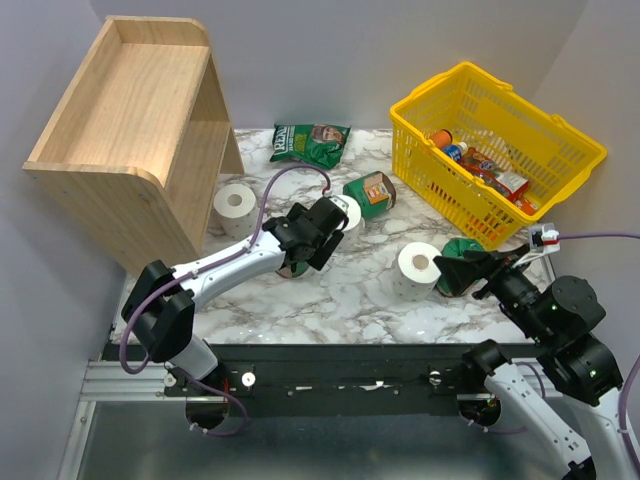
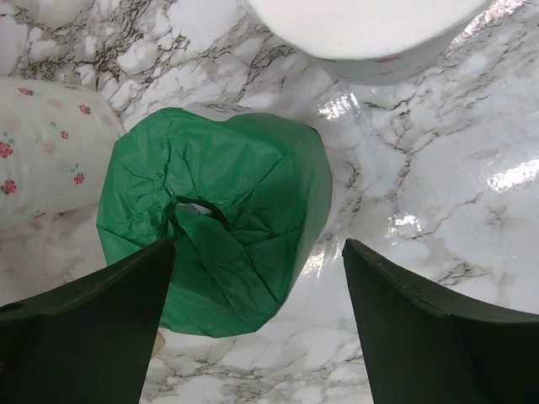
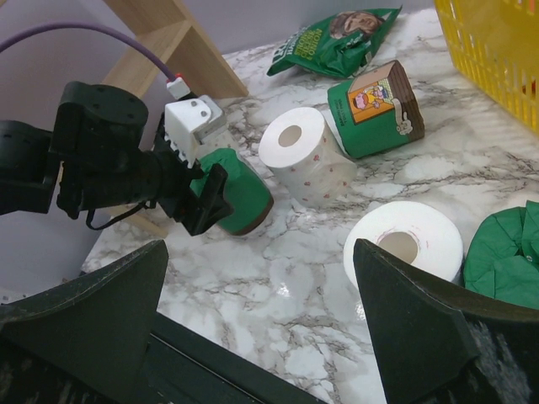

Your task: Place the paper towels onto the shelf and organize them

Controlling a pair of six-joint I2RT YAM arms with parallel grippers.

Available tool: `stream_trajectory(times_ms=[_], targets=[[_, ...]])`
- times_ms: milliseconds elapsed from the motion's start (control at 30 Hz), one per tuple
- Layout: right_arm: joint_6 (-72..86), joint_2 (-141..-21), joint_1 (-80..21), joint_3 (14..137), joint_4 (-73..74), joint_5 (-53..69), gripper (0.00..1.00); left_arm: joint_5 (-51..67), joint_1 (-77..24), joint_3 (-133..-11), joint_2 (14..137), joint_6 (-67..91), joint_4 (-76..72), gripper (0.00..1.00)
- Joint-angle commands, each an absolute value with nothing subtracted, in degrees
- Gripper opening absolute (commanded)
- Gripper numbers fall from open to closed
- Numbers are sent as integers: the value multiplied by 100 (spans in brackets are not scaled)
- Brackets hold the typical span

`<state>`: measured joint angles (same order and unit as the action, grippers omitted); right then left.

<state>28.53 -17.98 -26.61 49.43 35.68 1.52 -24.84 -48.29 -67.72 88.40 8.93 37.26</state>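
Note:
My left gripper (image 1: pixel 298 262) (image 2: pixel 258 246) is open and straddles a green-wrapped paper towel roll (image 2: pixel 215 219) (image 3: pixel 244 198) standing on the marble table; its right finger stands apart from the roll. A flowered white roll (image 1: pixel 347 213) (image 3: pixel 307 156) lies just beside it. A labelled green roll (image 1: pixel 372 193) (image 3: pixel 375 105) lies further back. My right gripper (image 1: pixel 462 270) (image 3: pixel 261 248) is open and empty, near a plain white roll (image 1: pixel 418 268) (image 3: pixel 404 244) and another green roll (image 1: pixel 462 252) (image 3: pixel 505 261). One more white roll (image 1: pixel 236 208) stands by the wooden shelf (image 1: pixel 120 130).
A yellow basket (image 1: pixel 560 135) holding bottles and packets stands at the back right. A green snack bag (image 1: pixel 310 143) (image 3: pixel 337 38) lies at the back middle. Grey walls close in both sides. The black arm rail (image 1: pixel 340 365) runs along the near edge.

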Motion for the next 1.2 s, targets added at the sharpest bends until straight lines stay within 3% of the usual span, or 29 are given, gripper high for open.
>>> stream_trajectory(times_ms=[0,233,467,600,800,1167], targets=[[2918,-1661,-2646,4834,3568,44,99,-2295,-4764,-6531,8894,747,3253,86],[2856,-1696,-2646,4869,3560,35,99,-2198,-4729,-6249,8991,756,3068,76],[2918,-1758,-2646,4860,3560,35,99,-2197,-4728,-6415,8913,791,3172,47],[2918,-1767,-2645,4869,3551,35,99,-2338,-4729,-6898,8702,826,3637,40],[2892,-1863,-2646,5018,3577,35,99,-2671,-4772,-8409,8455,564,4462,40],[3015,-1863,-2637,5124,3823,246,98,-3820,-4790,-12417,9087,-824,5818,40]])
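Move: The upright green paper towel roll has its middle about 4 cm to the left of the open left gripper, level with it fore and aft, and some 5 cm below. The middle white roll stands about 12 cm ahead and 5 cm to the right of the gripper, and the left white roll about 16 cm ahead and 18 cm to the left. From the idle right gripper, the green roll lies roughly 12 cm ahead, 29 cm left and 24 cm down. Lower the left gripper about 2.5 cm so its fingers straddle the green roll's right-hand wall, one in the core and one outside, and close them to pinch it. Then raise the roll quickly, almost 30 cm nearly straight up with a slight forward drift, tipping the fingers up some 25 degrees towards level. ##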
